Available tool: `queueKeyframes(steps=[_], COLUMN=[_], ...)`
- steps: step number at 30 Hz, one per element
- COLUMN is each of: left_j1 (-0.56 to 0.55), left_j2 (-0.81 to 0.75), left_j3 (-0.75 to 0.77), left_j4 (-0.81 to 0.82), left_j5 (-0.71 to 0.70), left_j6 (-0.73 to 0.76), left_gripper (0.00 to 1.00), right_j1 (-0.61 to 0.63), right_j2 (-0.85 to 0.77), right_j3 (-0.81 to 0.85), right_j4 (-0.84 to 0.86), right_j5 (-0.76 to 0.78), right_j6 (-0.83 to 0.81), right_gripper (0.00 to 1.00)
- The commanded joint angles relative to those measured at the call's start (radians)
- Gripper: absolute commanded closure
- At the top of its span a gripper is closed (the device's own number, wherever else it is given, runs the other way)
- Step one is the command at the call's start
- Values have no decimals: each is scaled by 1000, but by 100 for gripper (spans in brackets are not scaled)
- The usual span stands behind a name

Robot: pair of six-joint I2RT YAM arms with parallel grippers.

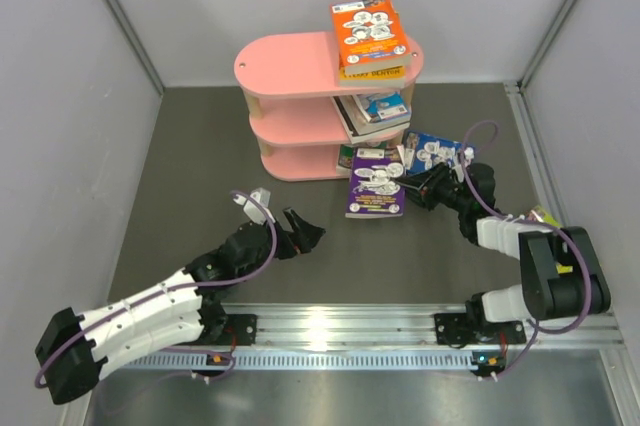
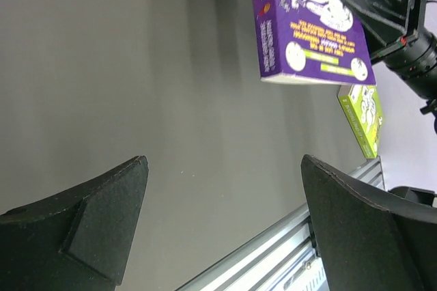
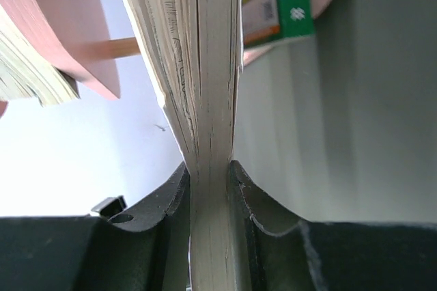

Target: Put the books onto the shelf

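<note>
The pink shelf [image 1: 295, 64] stands at the back of the table. An orange book [image 1: 370, 34] lies on its top tier, and more books [image 1: 372, 111] lie on the middle tier. A purple book [image 1: 376, 184] is held up in front of the shelf. My right gripper [image 1: 424, 186] is shut on the edge of the purple book [image 1: 433, 152]. In the right wrist view the book's page edges [image 3: 208, 86] are pinched in the right gripper [image 3: 209, 176]. My left gripper [image 1: 298, 229] is open and empty, left of the purple book [image 2: 307, 24]. The left gripper [image 2: 224, 164] hovers over bare table.
A green book [image 3: 276, 1] sits on the shelf's lowest tier. A lime book [image 2: 362, 117] lies near the right arm's base. The metal rail [image 1: 330, 331] runs along the near edge. Grey walls close in the left, right and back.
</note>
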Motion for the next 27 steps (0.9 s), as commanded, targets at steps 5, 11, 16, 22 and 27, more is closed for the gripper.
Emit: queueKeyframes(steps=[5, 11, 16, 22, 27], left_j1=[4, 4, 7, 15, 36], left_j2=[11, 31, 47, 71, 120], left_j3=[-5, 1, 6, 0, 7], left_j4=[13, 28, 28, 40, 74], left_j5=[-23, -28, -31, -34, -8], left_j6=[12, 20, 29, 38, 48], left_gripper=[1, 1, 1, 1, 1], right_j1=[38, 54, 58, 58, 51], right_j2=[126, 300, 404, 484, 544], right_j3=[170, 260, 342, 438, 536], right_j4=[256, 364, 392, 326, 251], right_j5=[-10, -22, -22, -7, 7], right_j6=[78, 141, 159, 123, 93], right_gripper=[100, 100, 100, 100, 100])
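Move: The purple book is already pinched by its page edge in the right hand, its middle about 5 cm to that hand's left. It is headed for the spot over the green book on the lowest shelf, roughly 14 cm ahead, 9 cm left and 4 cm below. The shelf's front right post stands some 12 cm straight ahead; the blue book lies about 13 cm ahead and 9 cm right. From the left hand the green book is some 25 cm ahead and 14 cm right. The purple book is carried into the lowest opening of the shelf, over the green book: the right hand takes it forward about 12 cm with a slight drift left, rising some 2 cm on the way and dipping back before running on level towards the post. Its fingers keep their pinch on the page edge; the wrist hardly turns. The left hand, empty and wide open, sinks 2 to 3 cm. ##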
